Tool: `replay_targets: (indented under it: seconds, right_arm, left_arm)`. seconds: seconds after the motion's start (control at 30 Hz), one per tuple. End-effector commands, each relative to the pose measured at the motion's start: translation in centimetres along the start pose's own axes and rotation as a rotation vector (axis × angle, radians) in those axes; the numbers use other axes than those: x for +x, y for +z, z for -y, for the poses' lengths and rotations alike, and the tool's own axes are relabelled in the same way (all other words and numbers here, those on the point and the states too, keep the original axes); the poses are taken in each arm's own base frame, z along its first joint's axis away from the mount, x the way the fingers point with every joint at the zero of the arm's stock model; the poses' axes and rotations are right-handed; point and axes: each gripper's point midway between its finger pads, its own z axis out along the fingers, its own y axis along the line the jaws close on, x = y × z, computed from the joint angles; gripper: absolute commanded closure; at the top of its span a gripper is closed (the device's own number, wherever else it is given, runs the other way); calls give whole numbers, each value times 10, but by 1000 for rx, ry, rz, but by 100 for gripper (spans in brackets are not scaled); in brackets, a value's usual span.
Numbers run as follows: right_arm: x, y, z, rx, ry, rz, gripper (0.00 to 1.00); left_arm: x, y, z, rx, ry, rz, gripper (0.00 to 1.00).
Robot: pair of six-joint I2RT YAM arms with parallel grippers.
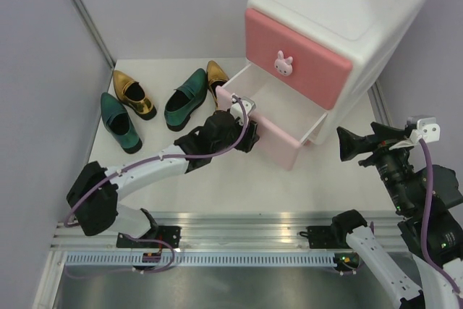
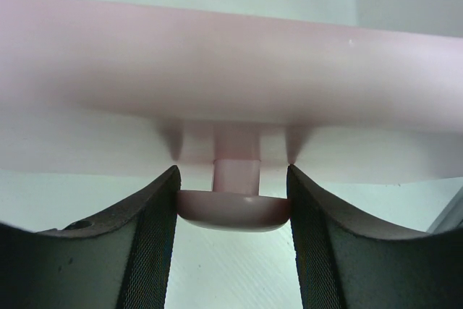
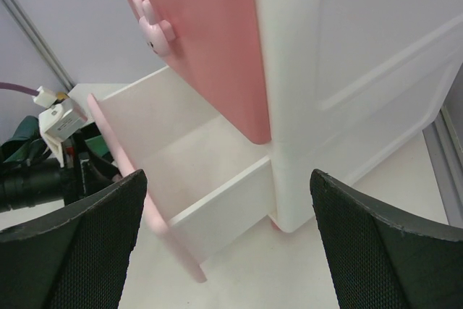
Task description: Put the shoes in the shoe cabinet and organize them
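The white shoe cabinet (image 1: 362,12) stands at the back right, its upper pink drawer closed and its lower drawer (image 1: 271,141) pulled out and empty. My left gripper (image 1: 242,124) is shut on that drawer's knob (image 2: 233,210), with a finger (image 2: 155,236) touching each side. The shoes stand on the table to the left: a gold shoe (image 1: 134,94), a green shoe (image 1: 119,122), a second green shoe (image 1: 186,99), and another gold shoe (image 1: 215,76) partly hidden behind the drawer's corner. My right gripper (image 3: 228,244) hangs open on the right, facing the open drawer (image 3: 195,164) and holding nothing.
Grey walls close in the table at the left and the back. The cabinet's bunny knob (image 3: 153,28) sticks out from the upper drawer front. A metal rail (image 1: 239,229) runs along the near edge by the arm bases.
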Motion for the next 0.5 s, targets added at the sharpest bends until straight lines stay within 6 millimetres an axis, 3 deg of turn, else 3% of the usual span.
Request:
replay_targets:
  seconds: [0.0,0.07,0.23,0.47]
  right_arm:
    - [-1,5,4,24,5,11,2]
    - [-1,5,4,24,5,12,2]
    - [0,4,5,28,1,15,2]
    - [2,4,7,37,2,13,2]
  left_arm:
    - [2,-25,1,-4,-74,13,96]
    - [20,-32,0,-2,-79,-36,94]
    - [36,-53,-4,-7,-85,-60,93]
    - [51,-68,-5,2,-92,-87,90]
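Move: The left gripper already holds the lower drawer's knob between its fingers, right at the hand point. The upper knob is about 10 cm ahead, 10 cm to the right and 15 cm higher. On the table the right-hand gold shoe lies some 18 cm ahead and 12 left, the green shoe beside it about 15 ahead and 25 left. From the right gripper, the held knob is roughly 12 cm ahead, 22 left and 20 lower. Keep the left fingers pinched on the lower knob and go on pulling the drawer straight out of the cabinet, back and to the left in equal parts, about 7 cm in all. Ease off towards the end, let the hand sink only about a centimetre, and hold the wrist nearly as it is. ##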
